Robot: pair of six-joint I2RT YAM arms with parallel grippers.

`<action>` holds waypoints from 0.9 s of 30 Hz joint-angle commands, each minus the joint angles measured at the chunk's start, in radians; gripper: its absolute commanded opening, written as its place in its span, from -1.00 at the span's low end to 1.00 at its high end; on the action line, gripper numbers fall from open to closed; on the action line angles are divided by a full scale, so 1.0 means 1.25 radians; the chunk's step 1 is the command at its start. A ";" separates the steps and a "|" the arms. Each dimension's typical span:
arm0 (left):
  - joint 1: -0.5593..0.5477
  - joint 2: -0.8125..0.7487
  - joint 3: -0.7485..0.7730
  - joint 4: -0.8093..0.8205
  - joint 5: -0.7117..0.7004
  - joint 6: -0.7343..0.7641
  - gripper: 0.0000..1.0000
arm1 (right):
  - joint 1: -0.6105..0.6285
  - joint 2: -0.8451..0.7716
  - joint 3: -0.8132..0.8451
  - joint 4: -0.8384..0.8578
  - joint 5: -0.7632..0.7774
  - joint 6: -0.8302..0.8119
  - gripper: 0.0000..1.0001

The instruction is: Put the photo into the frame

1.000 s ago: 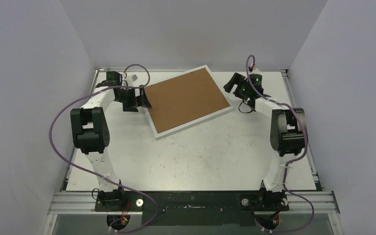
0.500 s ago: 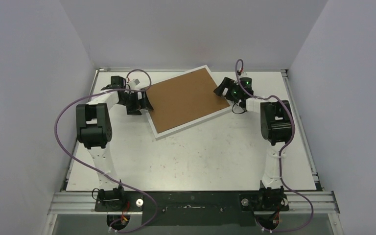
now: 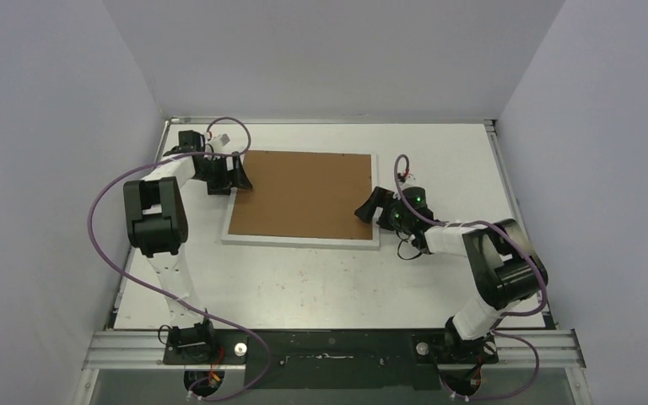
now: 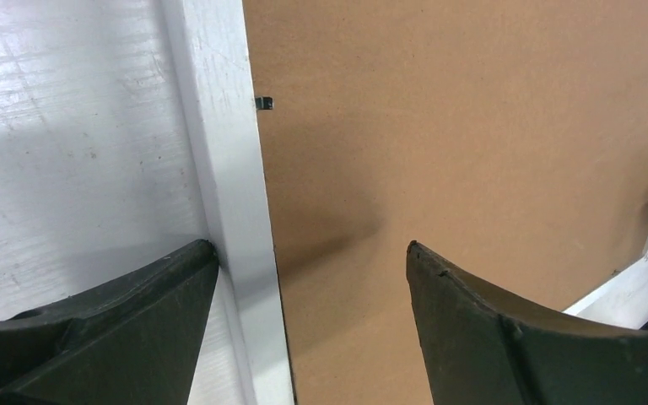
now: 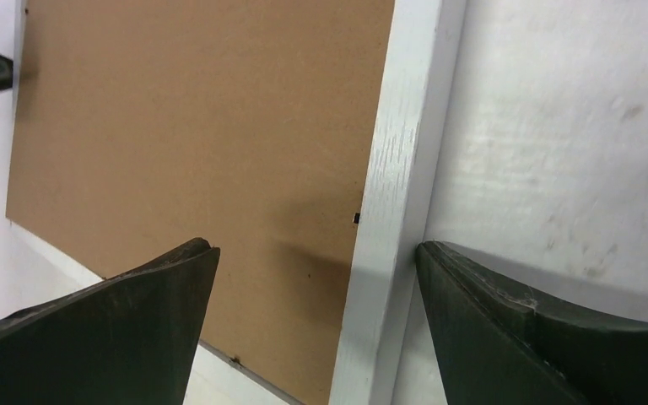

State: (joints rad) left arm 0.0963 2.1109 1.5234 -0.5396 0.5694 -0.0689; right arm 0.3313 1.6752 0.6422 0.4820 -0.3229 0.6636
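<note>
The frame [image 3: 299,242] lies flat with its back up, its brown board [image 3: 304,196] on top, square to the table. The photo is not in view. My left gripper [image 3: 238,175] is open at the frame's far left corner. In the left wrist view the left gripper [image 4: 312,249] straddles the white rail [image 4: 219,126], one finger against its outer side, the other over the board [image 4: 472,126]. My right gripper [image 3: 369,208] is open at the right rail. In the right wrist view the right gripper [image 5: 316,249] straddles that rail [image 5: 405,126] the same way.
The white table [image 3: 346,287] carries only the frame. Grey walls close in on the left, back and right. Small black retaining tabs [image 4: 263,103] [image 5: 357,218] sit at the board's edge. A metal rail [image 3: 329,346] with both arm bases runs along the near edge.
The frame has turned from tilted to square with the table and slid nearer. The right gripper came nearer and leftward along its right rail. The left gripper stayed at the left rail, its jaws narrowing a little.
</note>
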 commanded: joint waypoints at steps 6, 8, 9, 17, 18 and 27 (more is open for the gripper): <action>0.025 -0.044 0.055 -0.126 0.080 0.076 0.52 | -0.045 -0.062 0.097 -0.244 0.021 -0.045 0.80; 0.028 -0.035 0.068 -0.127 0.083 0.074 0.52 | -0.052 -0.026 0.140 -0.242 0.014 -0.057 0.80; 0.028 -0.026 0.075 -0.130 0.086 0.076 0.51 | -0.050 -0.002 0.162 -0.242 0.006 -0.060 0.79; 0.027 0.037 0.096 -0.116 0.089 0.066 0.32 | -0.019 0.105 0.242 -0.235 -0.015 -0.050 0.80; 0.027 0.042 0.096 -0.115 0.085 0.068 0.29 | -0.016 0.107 0.241 -0.236 -0.016 -0.046 0.80; 0.016 0.072 0.104 -0.108 0.113 0.036 -0.07 | 0.027 0.102 0.210 -0.211 -0.022 -0.018 0.79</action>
State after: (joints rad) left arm 0.1387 2.1902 1.6268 -0.6842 0.6403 0.0078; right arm 0.3126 1.7992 0.9199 0.1871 -0.3058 0.6106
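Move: The frame lies back up under my hands with the brown backing board in it. Its left rail stands between my open left fingers, about 2 cm to the left of the hand and roughly level fore and aft, with the near left corner some 15 cm back and 4 cm left. The right rail's middle is some 3 cm ahead and 3 cm right of my right hand, the near right corner about 11 cm back and 2 cm right. Both rails are a centimetre or so below. My right hand, outer finger on the right rail's outside, draws back about 2 cm, swings right and up off the side, goes some 6 cm forward, then drops back left against the same rail and stays there, open. My left hand also eases back 1.5 cm, rises, then sinks about 2.5 cm, narrowing its fingers from mostly open to half around the left rail, outer finger on its outside. ##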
